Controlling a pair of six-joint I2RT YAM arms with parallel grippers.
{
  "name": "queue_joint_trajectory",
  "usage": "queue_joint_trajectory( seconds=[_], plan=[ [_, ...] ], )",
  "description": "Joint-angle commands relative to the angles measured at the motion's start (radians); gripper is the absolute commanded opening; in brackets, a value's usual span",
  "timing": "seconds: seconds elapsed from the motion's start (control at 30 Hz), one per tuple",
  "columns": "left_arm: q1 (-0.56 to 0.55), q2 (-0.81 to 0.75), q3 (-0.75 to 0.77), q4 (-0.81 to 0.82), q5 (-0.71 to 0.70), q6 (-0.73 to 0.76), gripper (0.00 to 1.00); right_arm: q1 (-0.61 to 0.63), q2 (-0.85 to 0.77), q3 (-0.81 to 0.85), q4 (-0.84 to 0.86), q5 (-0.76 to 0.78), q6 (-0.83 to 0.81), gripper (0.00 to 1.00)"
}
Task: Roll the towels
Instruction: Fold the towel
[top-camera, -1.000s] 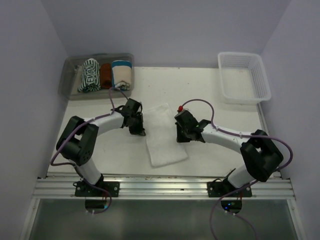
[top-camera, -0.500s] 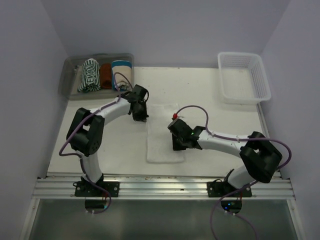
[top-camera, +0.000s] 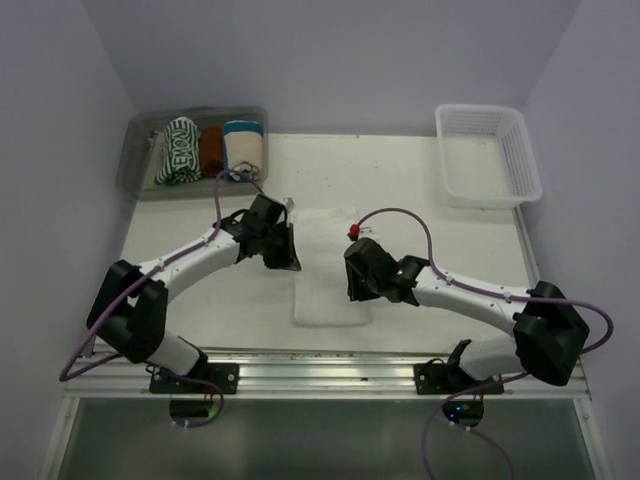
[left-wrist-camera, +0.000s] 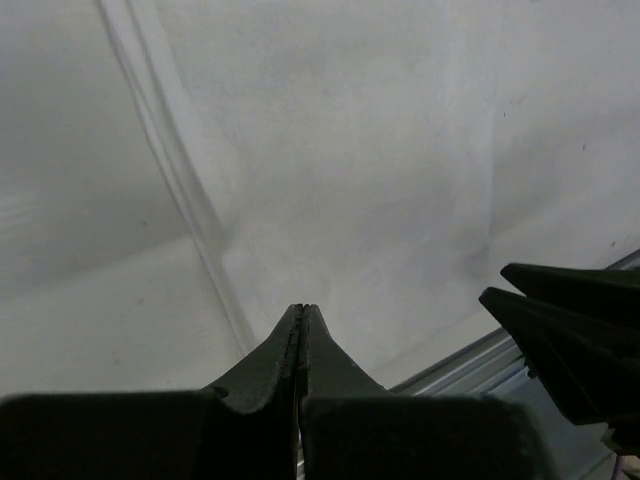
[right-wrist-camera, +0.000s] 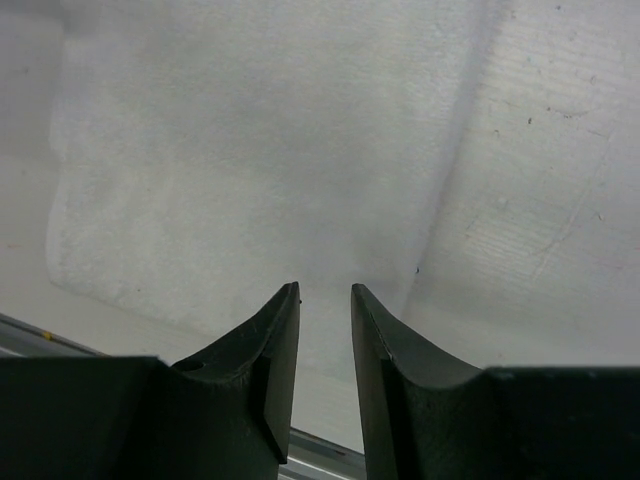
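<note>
The plain white towel (top-camera: 325, 270) lies flat in the middle of the table, between my two arms. The green-and-white striped towel (top-camera: 179, 150) sits rolled in the clear bin at the back left. My left gripper (top-camera: 284, 255) is shut with nothing in it, just above the white towel's left edge; the left wrist view shows its closed tips (left-wrist-camera: 301, 309) over the cloth (left-wrist-camera: 350, 150). My right gripper (top-camera: 356, 290) hovers at the towel's right edge. Its jaws (right-wrist-camera: 325, 290) stand a little apart, nothing between them, over the white towel (right-wrist-camera: 250, 150).
The clear bin (top-camera: 140, 175) also holds a rust-brown roll (top-camera: 211, 150) and a cream roll with a teal band (top-camera: 243, 147). A white mesh basket (top-camera: 487, 155) stands at the back right. An aluminium rail (top-camera: 330, 375) runs along the table's near edge.
The towel went from skewed to square with the table. My left gripper swung to the towel's far-left corner, then back along its left edge. The right jaws parted a little.
</note>
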Motion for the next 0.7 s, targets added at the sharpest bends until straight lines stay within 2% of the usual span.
queue_joint_trajectory(
  seconds=[0.0,0.27,0.37,0.53,0.67],
  plan=[
    [-0.070,0.029,-0.044,0.089,0.129,-0.015,0.00,0.005,0.025,-0.009,-0.035,0.030,-0.026,0.31],
    [-0.097,0.051,-0.142,0.089,0.163,0.029,0.00,0.005,0.068,-0.055,0.017,0.002,-0.020,0.25],
    [-0.097,0.083,-0.168,0.092,0.120,0.035,0.00,0.003,0.107,-0.075,0.039,0.016,-0.012,0.24],
    [-0.098,0.134,-0.127,0.057,0.062,0.055,0.00,0.010,0.150,-0.070,0.030,0.001,0.023,0.07],
    [-0.110,0.033,-0.102,0.017,0.088,0.075,0.00,0.068,0.050,-0.083,0.002,0.071,0.058,0.11]
  ],
)
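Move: The folded white towel lies with the spot on its left edge that the left hand goes for some 7 cm back, 1 cm right and 7 cm below that hand; the towel's middle is level with the hand, about 8 cm to its right, and the near left corner about 14 cm back and 1 cm left. From the right hand, the towel's near right corner area lies about 4 cm back, 3 cm right and 6 cm below, the towel's middle 7 cm ahead and 4 cm left. Onto the white towel's left edge, towards its near corner, the left hand comes back and down, about 7 cm each way, fingers still shut, tips touching down on the cloth. At the towel's near right corner area the right hand sinks some 5 cm, easing slightly back and right, and closes its part-open fingers to pinch the cloth just inside the edge. ##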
